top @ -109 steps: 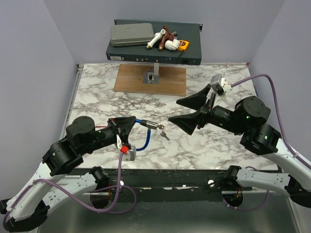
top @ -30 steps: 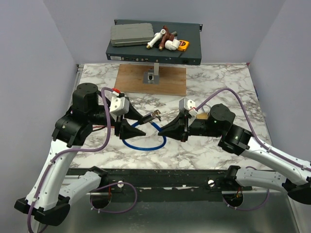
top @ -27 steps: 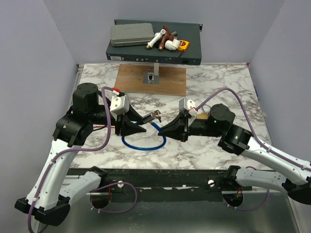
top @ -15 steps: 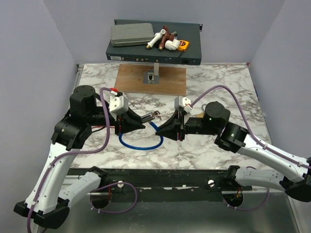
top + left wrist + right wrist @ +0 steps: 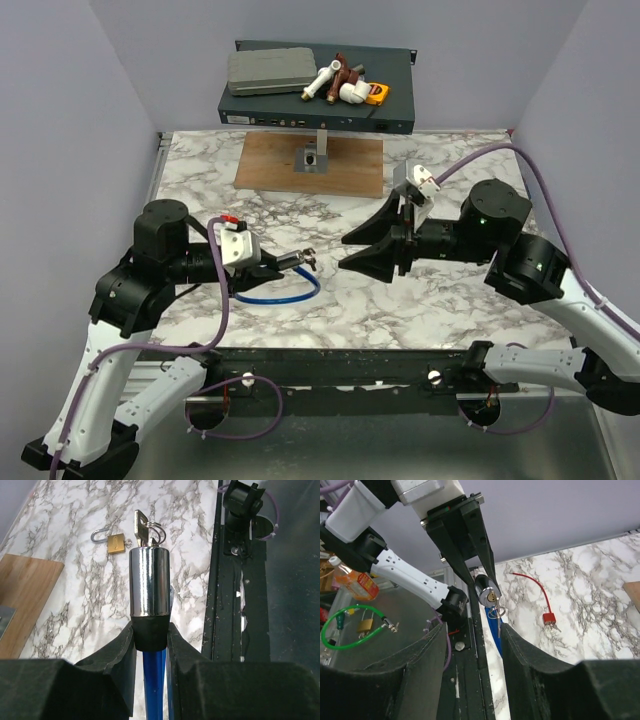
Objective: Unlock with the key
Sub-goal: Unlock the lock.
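Note:
My left gripper point(image 5: 272, 264) point(image 5: 150, 631) is shut on the black collar of a chrome lock cylinder point(image 5: 148, 582) point(image 5: 488, 596) at the end of a blue cable point(image 5: 282, 294). It holds the cylinder above the table, pointing right. The small silver key point(image 5: 140, 526) point(image 5: 494, 600) sits in the cylinder's keyhole. A ring and a second key point(image 5: 498, 623) dangle from it. My right gripper point(image 5: 344, 252) point(image 5: 474, 632) stands open a short way to the right of the key, facing it and touching nothing.
A brass padlock point(image 5: 116, 542) lies on the marble beyond the cylinder. A small red lock on a red cable point(image 5: 549, 618) lies further left. A wooden board with a metal fixture point(image 5: 310, 165) and a black rack unit point(image 5: 315, 105) stand at the back. The black front rail point(image 5: 235, 605) runs close by.
My right gripper opened, let go at the key and drew back to the right. My left gripper closed on the cylinder's collar and moved down and nearer, the key staying in the lock.

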`<state>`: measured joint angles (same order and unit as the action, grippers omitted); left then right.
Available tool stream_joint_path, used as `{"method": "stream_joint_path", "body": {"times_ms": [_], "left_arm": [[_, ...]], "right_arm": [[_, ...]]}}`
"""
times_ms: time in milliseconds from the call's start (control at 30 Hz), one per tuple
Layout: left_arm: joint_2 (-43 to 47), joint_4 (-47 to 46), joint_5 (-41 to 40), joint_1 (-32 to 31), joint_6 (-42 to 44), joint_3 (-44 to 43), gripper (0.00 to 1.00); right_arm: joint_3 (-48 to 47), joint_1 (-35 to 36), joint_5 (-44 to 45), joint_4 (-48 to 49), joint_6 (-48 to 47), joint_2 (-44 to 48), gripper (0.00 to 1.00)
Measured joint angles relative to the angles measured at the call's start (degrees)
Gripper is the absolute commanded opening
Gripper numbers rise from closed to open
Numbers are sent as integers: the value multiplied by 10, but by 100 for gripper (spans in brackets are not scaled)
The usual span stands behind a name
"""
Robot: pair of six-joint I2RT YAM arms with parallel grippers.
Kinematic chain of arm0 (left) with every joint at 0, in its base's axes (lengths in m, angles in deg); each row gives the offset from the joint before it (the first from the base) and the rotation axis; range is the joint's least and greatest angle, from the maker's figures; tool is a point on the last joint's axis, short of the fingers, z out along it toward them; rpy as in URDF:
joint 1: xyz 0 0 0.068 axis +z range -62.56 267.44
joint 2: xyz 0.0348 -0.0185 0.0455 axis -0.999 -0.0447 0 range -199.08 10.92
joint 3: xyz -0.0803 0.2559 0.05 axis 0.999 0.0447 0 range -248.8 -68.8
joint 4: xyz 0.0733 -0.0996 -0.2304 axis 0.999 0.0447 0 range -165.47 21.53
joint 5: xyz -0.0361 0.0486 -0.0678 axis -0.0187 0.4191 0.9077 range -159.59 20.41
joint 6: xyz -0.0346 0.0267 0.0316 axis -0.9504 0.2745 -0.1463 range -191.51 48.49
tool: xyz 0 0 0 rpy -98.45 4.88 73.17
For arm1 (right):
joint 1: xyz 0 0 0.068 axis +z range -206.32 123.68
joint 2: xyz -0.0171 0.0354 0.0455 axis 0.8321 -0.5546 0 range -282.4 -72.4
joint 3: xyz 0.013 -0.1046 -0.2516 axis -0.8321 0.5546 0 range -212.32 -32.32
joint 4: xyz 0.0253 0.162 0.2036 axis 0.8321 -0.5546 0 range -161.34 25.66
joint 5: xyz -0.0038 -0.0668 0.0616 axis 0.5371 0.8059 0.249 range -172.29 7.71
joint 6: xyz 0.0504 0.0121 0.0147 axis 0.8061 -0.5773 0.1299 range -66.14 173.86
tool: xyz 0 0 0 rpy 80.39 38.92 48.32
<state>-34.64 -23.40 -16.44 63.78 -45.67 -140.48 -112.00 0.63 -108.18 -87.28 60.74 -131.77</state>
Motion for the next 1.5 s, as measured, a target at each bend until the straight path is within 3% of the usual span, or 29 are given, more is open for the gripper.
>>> {"method": "stream_joint_path", "body": {"times_ms": [467, 1100, 1333, 1500], "left_arm": [[19, 23, 4, -4, 12, 47, 0], [20, 25, 4, -7, 33, 47, 0], [20, 25, 3, -8, 36, 46, 0], [20, 25, 2, -8, 38, 46, 0]], "right_arm": [[-48, 0, -19, -23, 2, -122, 48], [-65, 0, -34, -57, -9, -144, 38], [-65, 0, -41, -67, -9, -156, 23], [-65, 0, -53, -68, -5, -161, 1]]}}
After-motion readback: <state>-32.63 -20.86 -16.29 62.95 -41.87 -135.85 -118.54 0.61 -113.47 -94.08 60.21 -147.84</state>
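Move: The key, sitting in the end of the chrome lock barrel, is about 6 cm to the right hand's left, some 3 cm ahead and 4 cm below. The barrel's middle is roughly 9 cm left, 3 cm ahead and 4 cm below the right hand. The padlock on the table is some 13 cm to that hand's right, 14 cm ahead and 22 cm below. From the left hand, which holds the lock, the key lies about 6 cm right, 1 cm ahead and 1 cm below. Downward and to its left, with a little forward, the right hand comes in on the key, about 7 cm down and 5 cm across, pausing midway; its fingers tip some 15 degrees down and narrow from half open to nearly shut around the key head. The left hand keeps its grip on the lock and early on lowers it about 3 cm, easing slightly back, then holds still. ##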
